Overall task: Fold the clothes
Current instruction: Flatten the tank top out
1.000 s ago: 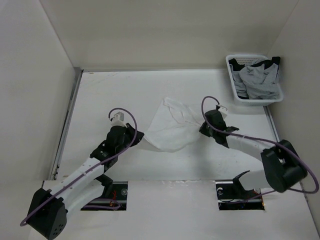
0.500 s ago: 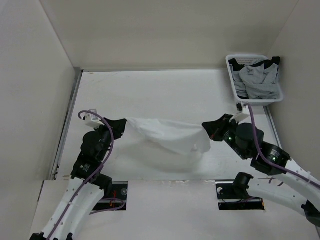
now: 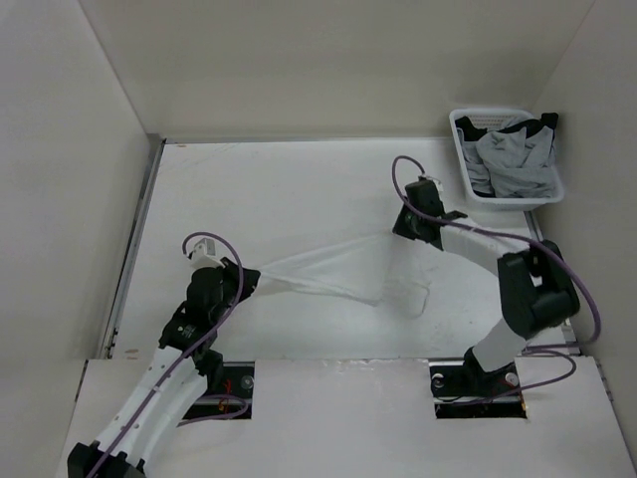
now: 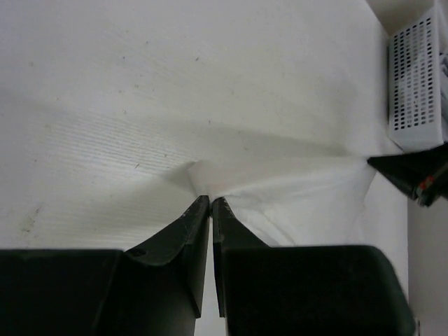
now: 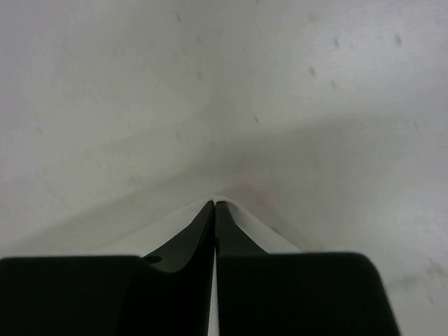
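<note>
The clothes (image 3: 328, 274), one thin white garment, hang stretched and blurred between my two grippers over the white table (image 3: 249, 189). At its left end, my left gripper (image 3: 249, 280) is shut on a corner. The left wrist view shows the jaws (image 4: 211, 199) pinched on a fabric point, with the cloth (image 4: 294, 199) running off to the right. My right gripper (image 3: 404, 227) is shut on the other end, further back near the basket. In the right wrist view the jaws (image 5: 214, 204) are closed, and a fold of the clothes (image 5: 168, 227) wraps round the tips.
A white slatted basket (image 3: 461, 139) stands at the back right, holding grey and black garments (image 3: 513, 159); it also shows as the basket (image 4: 418, 84) in the left wrist view. White walls enclose the table at the left, back and right.
My right gripper has swung up and back toward the basket. The left gripper shifted slightly left and nearer. The garment went from a hanging sheet to a long stretched band between them.
</note>
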You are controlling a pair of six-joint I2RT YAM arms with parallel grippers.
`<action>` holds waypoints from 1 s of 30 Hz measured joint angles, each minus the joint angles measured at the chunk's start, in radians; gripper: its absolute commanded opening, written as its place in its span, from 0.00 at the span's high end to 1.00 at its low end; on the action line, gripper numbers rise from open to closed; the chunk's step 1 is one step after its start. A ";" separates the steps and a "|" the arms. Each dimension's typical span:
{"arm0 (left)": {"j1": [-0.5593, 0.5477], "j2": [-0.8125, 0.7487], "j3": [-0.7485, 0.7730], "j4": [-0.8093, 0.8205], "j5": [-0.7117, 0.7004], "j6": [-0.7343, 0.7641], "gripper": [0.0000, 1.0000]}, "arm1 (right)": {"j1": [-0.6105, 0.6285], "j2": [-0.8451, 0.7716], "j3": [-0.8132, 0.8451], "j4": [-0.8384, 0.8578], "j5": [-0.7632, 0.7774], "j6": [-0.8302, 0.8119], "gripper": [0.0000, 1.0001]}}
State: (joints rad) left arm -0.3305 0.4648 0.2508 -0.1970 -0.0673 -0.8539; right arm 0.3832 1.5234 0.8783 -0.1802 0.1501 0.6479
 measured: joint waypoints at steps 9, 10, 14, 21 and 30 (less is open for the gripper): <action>-0.010 0.027 -0.023 0.018 0.000 -0.027 0.94 | -0.008 -0.034 0.073 0.140 0.002 -0.052 0.80; -0.010 0.032 -0.027 0.023 0.000 -0.029 0.94 | 0.017 -0.110 0.004 0.151 0.005 -0.048 0.87; -0.010 0.059 -0.039 0.034 0.001 -0.029 0.90 | 0.148 -0.335 -0.236 0.166 -0.007 -0.012 0.94; 0.016 0.170 -0.040 0.066 0.004 -0.021 0.60 | 0.208 -0.498 -0.435 0.137 -0.015 0.061 0.63; 0.023 0.439 -0.019 0.213 0.026 -0.018 0.55 | 0.208 -0.439 -0.450 0.162 -0.062 0.093 0.64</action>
State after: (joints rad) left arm -0.3080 0.9043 0.2314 0.0158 -0.0418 -0.8722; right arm 0.5907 1.0847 0.4282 -0.0185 0.0879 0.7414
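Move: The tank top's left end is still pinched in the left fingers, its far right edge in the right fingers. Its middle lies about 24 cm to the right of the left hand, 4 cm farther out and 8 cm lower; from the right hand it is roughly 6 cm back, 8 cm left and 5 cm down. The loose right end trails some 14 cm back from the right hand and 5 cm to its right. The basket stands about 21 cm ahead of the right hand and 28 cm right. The tank top's far right edge is swept some 7 cm farther forward by the right hand, which opens to let go, rises about 6 cm, then comes back some 18 cm and down over the cloth to its near edge, nearly shutting and reopening its fingers on the way. The left hand first stays nearly still, then sinks, opening to free the left end and tipping its fingers down about 15 degrees. ##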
